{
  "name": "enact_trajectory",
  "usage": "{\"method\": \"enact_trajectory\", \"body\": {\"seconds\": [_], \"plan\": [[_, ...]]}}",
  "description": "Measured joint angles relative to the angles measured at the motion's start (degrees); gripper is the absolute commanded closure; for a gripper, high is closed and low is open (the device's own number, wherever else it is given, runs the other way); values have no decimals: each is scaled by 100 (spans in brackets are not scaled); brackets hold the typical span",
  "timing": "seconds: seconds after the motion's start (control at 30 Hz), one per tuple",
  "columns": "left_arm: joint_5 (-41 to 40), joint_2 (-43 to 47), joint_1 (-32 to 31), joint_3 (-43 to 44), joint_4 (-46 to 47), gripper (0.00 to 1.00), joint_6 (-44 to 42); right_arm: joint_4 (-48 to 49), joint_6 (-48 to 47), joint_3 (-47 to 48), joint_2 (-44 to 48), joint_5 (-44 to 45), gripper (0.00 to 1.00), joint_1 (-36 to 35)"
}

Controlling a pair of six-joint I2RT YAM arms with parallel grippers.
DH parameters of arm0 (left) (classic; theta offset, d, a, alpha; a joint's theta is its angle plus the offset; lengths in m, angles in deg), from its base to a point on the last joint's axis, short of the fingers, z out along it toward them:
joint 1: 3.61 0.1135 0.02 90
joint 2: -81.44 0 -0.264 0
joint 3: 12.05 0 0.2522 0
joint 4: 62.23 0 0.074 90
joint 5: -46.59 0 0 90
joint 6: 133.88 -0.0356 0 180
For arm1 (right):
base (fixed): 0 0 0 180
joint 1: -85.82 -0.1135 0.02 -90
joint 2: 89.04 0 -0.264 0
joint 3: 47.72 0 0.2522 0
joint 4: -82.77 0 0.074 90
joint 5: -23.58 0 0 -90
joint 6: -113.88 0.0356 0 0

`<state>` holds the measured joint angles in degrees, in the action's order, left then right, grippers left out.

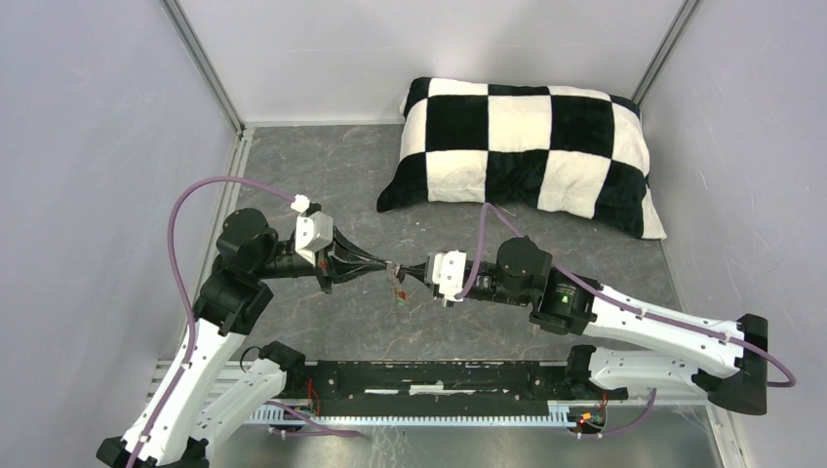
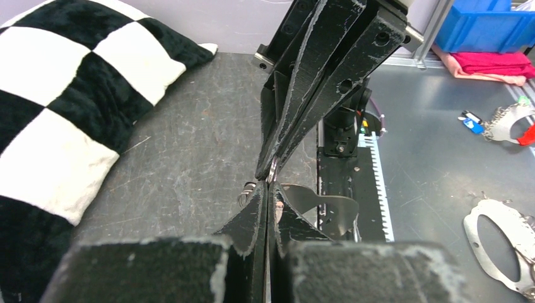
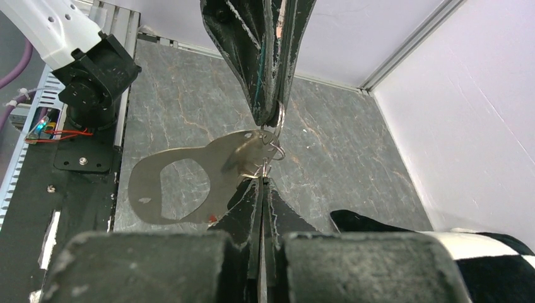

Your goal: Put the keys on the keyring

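Observation:
Both grippers meet tip to tip above the floor's middle, the left gripper (image 1: 383,265) from the left and the right gripper (image 1: 408,272) from the right. The keyring (image 3: 145,189), a flat grey-brown fob with a large oval hole, hangs between them on small wire rings (image 3: 272,150). My right gripper (image 3: 262,180) is shut on a lower ring. My left gripper (image 3: 270,118) comes level from the left, shut on an upper ring. A tiny red tag (image 3: 211,218) of the keys peeks out beside my right finger; the keys themselves are hidden. In the left wrist view the fob (image 2: 331,208) hangs behind my shut left gripper (image 2: 270,189).
A black-and-white checked pillow (image 1: 527,151) lies at the back right. Grey walls close in the left, right and back. A black rail (image 1: 439,380) runs along the near edge. Beyond it lie other metal fobs (image 2: 505,233), a blue bin (image 2: 482,25) and red cloth (image 2: 492,63).

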<state>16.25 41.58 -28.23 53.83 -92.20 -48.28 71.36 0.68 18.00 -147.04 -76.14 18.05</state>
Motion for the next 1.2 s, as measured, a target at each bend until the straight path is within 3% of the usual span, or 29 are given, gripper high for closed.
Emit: {"method": "enact_trajectory", "body": {"seconds": [0.5,0.73,1.2], "plan": [[-321,17,0,-2,-2,98,-92,61,262,68,-68,448,100,0],[-887,44,0,-98,2,98,-87,35,555,118,-146,675,100,0],[-1436,168,0,-389,-11,98,-85,404,1943,-275,-101,2188,100,-2]]}}
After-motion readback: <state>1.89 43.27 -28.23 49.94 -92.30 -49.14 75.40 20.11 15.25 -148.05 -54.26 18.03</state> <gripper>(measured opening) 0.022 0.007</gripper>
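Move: My right hand pinches a small split ring. The keyring at my left fingertips lies about 2 cm to its left, 1 cm ahead and 1 cm higher. The bottle opener hanging off that keyring has its middle some 2 cm back, 1 cm left and 3 cm below my right hand; the red tag is 2 cm back and 5 cm below it. From my left hand, the split ring is about 2 cm right, 1 cm back and 1 cm lower. I draw my two hands apart while both travel forward, gently first, then faster. My right hand goes about 5 cm forward, edging right and late on down, away from the keyring, rolling and swinging clockwise nearly 25 degrees, still pinching the split ring. My left hand carries the keyring some 4 cm forward and then down, turning counter-clockwise. All fingers stay shut. ##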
